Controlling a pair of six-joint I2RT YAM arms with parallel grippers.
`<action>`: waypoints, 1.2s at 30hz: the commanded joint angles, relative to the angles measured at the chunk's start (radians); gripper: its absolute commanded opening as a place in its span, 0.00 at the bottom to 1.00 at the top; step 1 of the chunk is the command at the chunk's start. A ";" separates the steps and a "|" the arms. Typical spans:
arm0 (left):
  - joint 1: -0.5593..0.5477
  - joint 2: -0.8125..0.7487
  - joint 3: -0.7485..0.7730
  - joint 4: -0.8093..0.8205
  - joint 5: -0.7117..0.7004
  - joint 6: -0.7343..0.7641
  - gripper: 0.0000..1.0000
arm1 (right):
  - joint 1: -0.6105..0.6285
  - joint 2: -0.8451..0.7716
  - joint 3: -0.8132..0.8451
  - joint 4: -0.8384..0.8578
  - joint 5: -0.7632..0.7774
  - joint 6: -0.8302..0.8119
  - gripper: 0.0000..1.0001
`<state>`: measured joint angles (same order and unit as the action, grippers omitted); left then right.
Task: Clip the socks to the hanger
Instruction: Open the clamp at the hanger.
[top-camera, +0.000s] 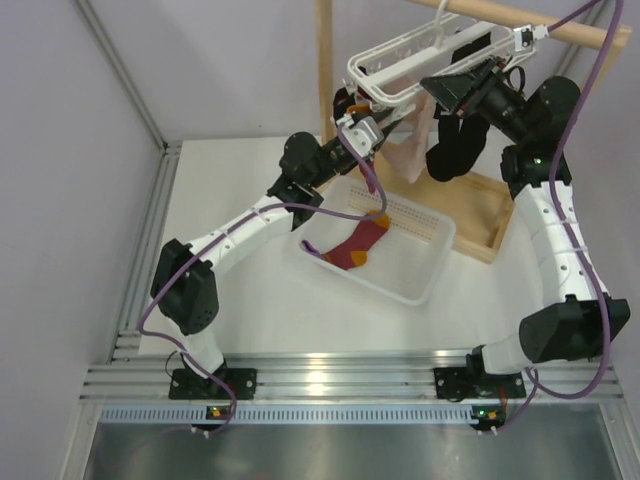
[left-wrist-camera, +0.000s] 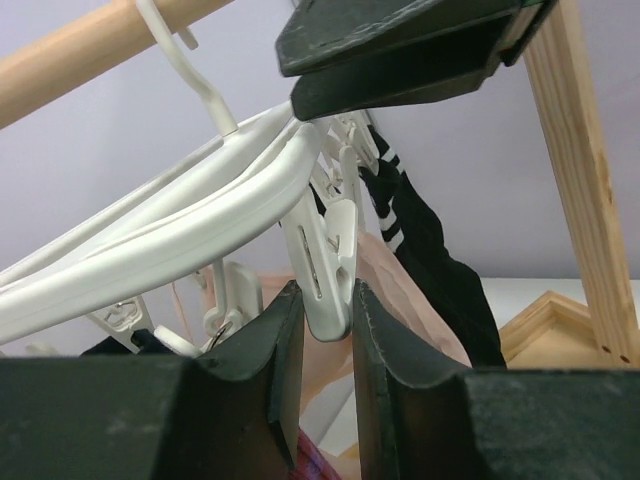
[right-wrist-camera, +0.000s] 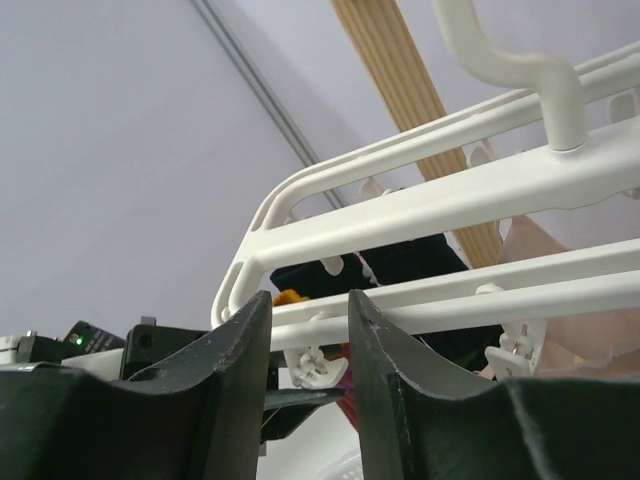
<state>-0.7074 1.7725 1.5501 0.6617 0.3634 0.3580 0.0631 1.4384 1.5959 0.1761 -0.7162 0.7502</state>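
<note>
The white lattice hanger (top-camera: 420, 55) hangs by its hook from the wooden rod. My left gripper (top-camera: 365, 130) is under its left end. In the left wrist view (left-wrist-camera: 325, 295) its fingers are shut on a dangling white peg (left-wrist-camera: 325, 255). A maroon sock (top-camera: 358, 245) with orange heel and toe lies in the basket. Its cuff points away from the left gripper, and maroon fabric shows low between the fingers. My right gripper (top-camera: 455, 85) is part open by the hanger frame (right-wrist-camera: 420, 200), a bar running just beyond its fingers (right-wrist-camera: 308, 300). A dark sock (top-camera: 455, 150) hangs clipped.
A white slotted basket (top-camera: 420, 285) sits on the table under the hanger. A pale pink sheer garment (top-camera: 410, 150) hangs beside the dark sock. The wooden rack has an upright post (top-camera: 324, 70), a top rod (top-camera: 560, 30) and a base frame (top-camera: 490, 215).
</note>
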 joint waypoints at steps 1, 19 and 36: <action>-0.023 0.008 -0.013 0.046 0.082 0.061 0.00 | 0.007 0.017 0.055 0.059 0.025 0.017 0.35; -0.035 0.019 0.041 -0.028 -0.029 -0.039 0.00 | 0.014 -0.150 0.003 -0.155 0.029 -0.294 0.49; -0.041 -0.005 0.067 -0.103 -0.009 -0.024 0.00 | 0.210 -0.119 0.096 -0.374 0.205 -1.114 0.73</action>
<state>-0.7345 1.7897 1.6093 0.5678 0.3157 0.3119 0.2462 1.3022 1.6264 -0.1936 -0.5816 -0.2562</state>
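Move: The clamp hangs at the hanger's near left corner, already between the left fingers; from the right hand it lies about 6 cm left, 2 cm back and 3 cm lower. The hook's foot on the hanger is roughly 8 cm ahead of the right hand, level sideways and some 4 cm higher. The maroon sock hangs about 10 cm left of the right hand, 1 cm ahead and 9 cm below. Draw the right gripper back about 5 cm from the hanger rail, then ease it left and a little down towards the clamp, rolling its left side down by some 50 degrees and spreading the fingers from about a third to nearly three quarters open. Keep the clamp pinched in the left gripper, letting that hand drift a centimetre to the right. ##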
